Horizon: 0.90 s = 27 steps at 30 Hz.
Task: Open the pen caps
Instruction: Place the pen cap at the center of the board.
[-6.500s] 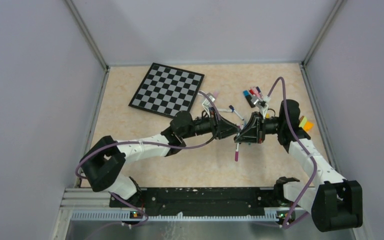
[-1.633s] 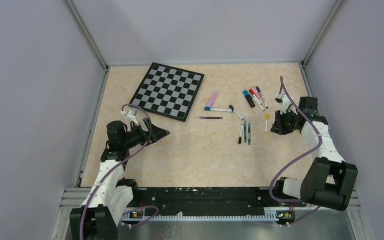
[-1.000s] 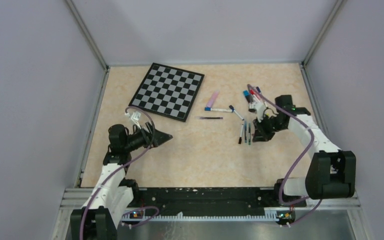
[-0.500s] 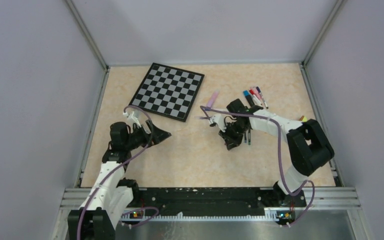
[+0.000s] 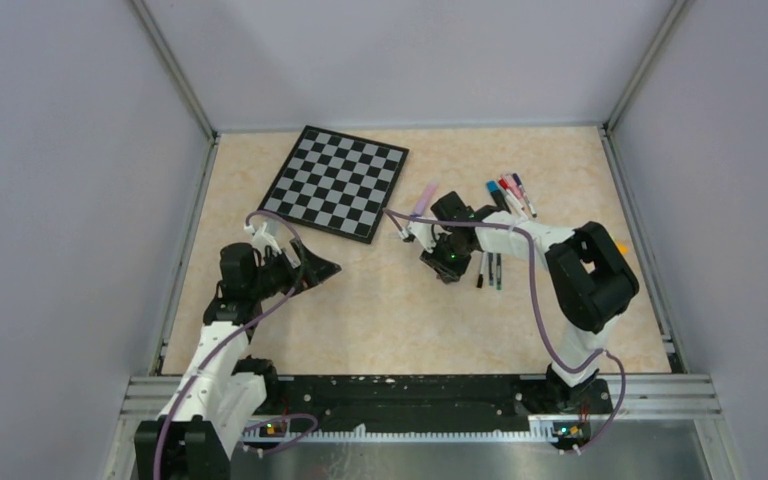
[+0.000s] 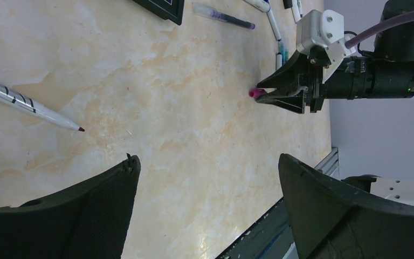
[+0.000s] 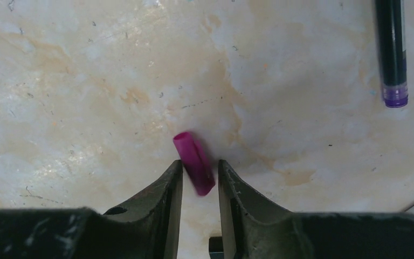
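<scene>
A magenta pen cap (image 7: 190,152) lies tilted between the fingertips of my right gripper (image 7: 200,163), low over the table. The jaws stand a little wider than the cap, open, with a gap beside it. In the left wrist view the same cap (image 6: 254,93) shows at the tip of the right gripper (image 6: 267,94). Seen from above, the right gripper (image 5: 447,268) is mid-table, left of three pens (image 5: 490,268). My left gripper (image 5: 322,268) hangs wide open near the chessboard's corner, holding nothing. A white pen with a bare red tip (image 6: 29,103) lies close to it.
The chessboard (image 5: 335,180) lies at the back left. A cluster of capped pens (image 5: 510,194) and a pink pen (image 5: 423,198) lie behind the right gripper. A black pen with a purple end (image 7: 391,51) is at the right gripper's far right. A yellow-orange block (image 5: 620,243) peeks out behind the right arm.
The right arm has swung from the right side leftward to mid-table. Its jaws have parted slightly, leaving the magenta cap loose between them. The left arm has moved back to the left.
</scene>
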Available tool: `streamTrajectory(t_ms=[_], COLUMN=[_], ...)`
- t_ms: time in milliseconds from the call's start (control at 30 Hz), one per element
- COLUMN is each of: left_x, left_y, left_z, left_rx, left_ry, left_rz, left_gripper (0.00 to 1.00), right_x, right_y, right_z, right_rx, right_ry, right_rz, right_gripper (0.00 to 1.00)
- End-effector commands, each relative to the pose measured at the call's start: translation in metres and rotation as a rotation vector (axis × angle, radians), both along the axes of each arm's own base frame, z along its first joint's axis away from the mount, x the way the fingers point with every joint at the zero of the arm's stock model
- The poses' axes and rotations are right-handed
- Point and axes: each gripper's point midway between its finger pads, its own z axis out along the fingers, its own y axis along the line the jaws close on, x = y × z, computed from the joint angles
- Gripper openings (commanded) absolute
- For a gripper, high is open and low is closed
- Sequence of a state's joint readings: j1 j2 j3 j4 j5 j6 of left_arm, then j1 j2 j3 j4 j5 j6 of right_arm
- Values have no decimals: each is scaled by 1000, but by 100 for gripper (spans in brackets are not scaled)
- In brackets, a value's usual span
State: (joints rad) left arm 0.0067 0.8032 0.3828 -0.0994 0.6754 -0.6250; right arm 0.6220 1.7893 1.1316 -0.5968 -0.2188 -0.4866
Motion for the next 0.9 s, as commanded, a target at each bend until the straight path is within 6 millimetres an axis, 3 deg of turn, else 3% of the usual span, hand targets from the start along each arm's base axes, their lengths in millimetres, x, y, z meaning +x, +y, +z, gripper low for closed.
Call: streamTrajectory(t_ms=[0,333,633,867], left_x=[7,4,4,4], left_y=[-1,-4,-8,-17], left_z=[12,12,28,46], left_rx=[-3,-19,-46,-134], left_ry=[-46,-53,-106,-150], left_rz=[-7,-18,-39,-69], left_gripper=[99,99,99,99], right_x=[15,12,22,2], right_y=[6,6,5,-6], right_z=[4,7,52,85], right_rx=[-14,-12,21,138], right_ry=[-55,-41,-132,-124], right_rz=[-27,-36,-31,19], right_gripper=[32,43,57,57])
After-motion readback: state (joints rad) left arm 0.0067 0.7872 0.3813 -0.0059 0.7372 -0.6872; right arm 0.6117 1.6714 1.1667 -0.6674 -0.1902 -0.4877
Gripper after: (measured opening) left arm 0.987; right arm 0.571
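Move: The magenta pen cap sits right at the right hand's point, between its already parted fingertips, only about 1 cm lower. The dark pen lies some 8 cm ahead of this hand and 5 cm to its left; the black-capped marker is about 2 cm ahead and 8 cm to the right, both roughly a centimetre lower. From the left hand the cap is about 22 cm to the right, 3 cm ahead and 12 cm below. Upward, after a slow start: the right hand first stays low over the table, easing forward barely half a centimetre while its fingers spread from a narrow gap to just over half open on either side of the magenta cap. It then lifts away from the cap, faster and faster, by about 4.5 cm. Late on, the empty, wide-open left hand rises some 2 cm, drifting slightly right. ##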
